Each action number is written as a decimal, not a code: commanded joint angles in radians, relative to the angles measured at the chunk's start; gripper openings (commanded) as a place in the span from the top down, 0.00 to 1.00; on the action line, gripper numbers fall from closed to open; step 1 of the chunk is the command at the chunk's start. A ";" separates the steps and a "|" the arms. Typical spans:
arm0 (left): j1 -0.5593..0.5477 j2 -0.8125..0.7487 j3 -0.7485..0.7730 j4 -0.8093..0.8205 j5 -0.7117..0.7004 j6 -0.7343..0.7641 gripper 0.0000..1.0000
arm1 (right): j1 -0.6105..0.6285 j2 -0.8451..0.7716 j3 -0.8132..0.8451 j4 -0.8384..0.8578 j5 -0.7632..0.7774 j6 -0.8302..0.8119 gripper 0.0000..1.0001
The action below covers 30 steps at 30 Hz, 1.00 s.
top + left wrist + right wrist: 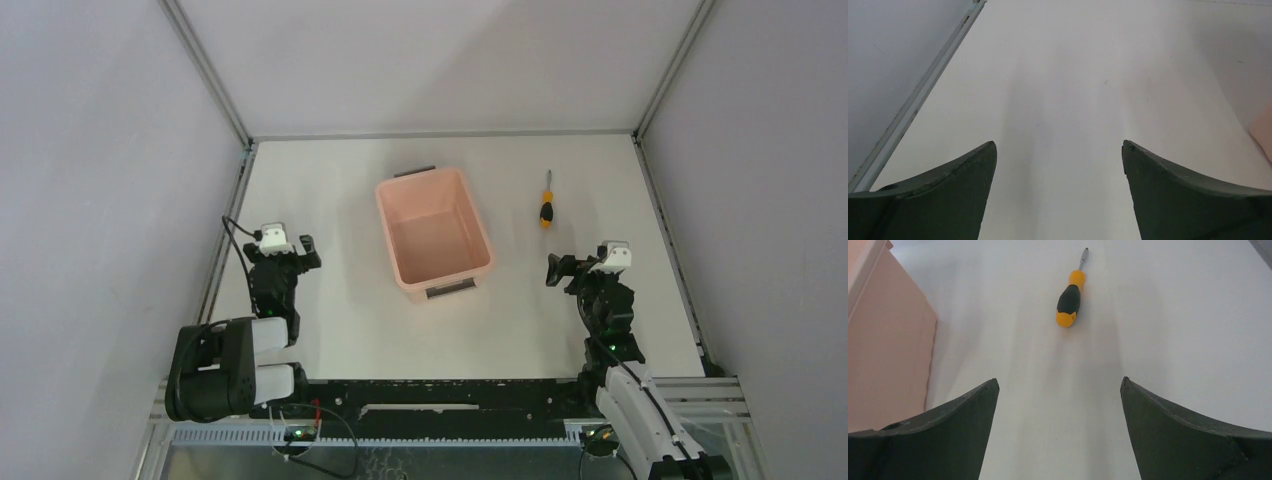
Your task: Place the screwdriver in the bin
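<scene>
The screwdriver (546, 208), with an orange-yellow and black handle and a thin shaft, lies on the white table to the right of the bin, shaft pointing away. It also shows in the right wrist view (1069, 302), ahead of the fingers. The pale pink bin (433, 235) stands upright at the table's middle and looks empty; its side wall shows in the right wrist view (883, 340). My right gripper (572, 268) is open and empty, nearer than the screwdriver and apart from it. My left gripper (298, 250) is open and empty, left of the bin.
Metal frame rails (228, 230) run along the table's left and right edges (668, 240), with grey walls behind. A corner of the bin (1264, 132) shows at the right edge of the left wrist view.
</scene>
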 commanded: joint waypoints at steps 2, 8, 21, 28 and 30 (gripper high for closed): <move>-0.004 -0.013 0.045 0.044 0.001 0.003 0.00 | -0.008 0.011 0.012 0.053 0.006 0.015 0.00; -0.004 -0.013 0.044 0.044 0.001 0.003 0.00 | -0.008 0.080 0.236 -0.146 0.069 0.033 0.00; -0.005 -0.013 0.045 0.044 0.001 0.003 0.00 | 0.021 0.739 1.220 -0.934 0.028 0.140 0.00; -0.004 -0.013 0.044 0.044 0.001 0.003 0.00 | 0.015 1.118 1.451 -1.047 0.052 0.135 0.00; -0.004 -0.013 0.044 0.044 0.001 0.003 0.00 | 0.011 1.218 1.518 -1.075 0.083 0.128 0.00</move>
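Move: The screwdriver lies on the table about 21 cm ahead of the right hand, almost in line with it sideways and some 9 cm below, its shaft pointing away from the robot. The bin's middle is roughly 25 cm to the right hand's left, 9 cm ahead and 5 cm below. From the left hand, the screwdriver is about 16 cm ahead, 55 cm to the right and 9 cm lower. Up and forward first, the right hand swings from its low pose in a quick arc, climbing about 18 cm, then comes down some 11 cm while still going forward towards the screwdriver, 16 cm farther out in all. Mostly on the way down, the wrist tips the fingers towards the table by around 35 degrees; they stay wide open and touch nothing. ##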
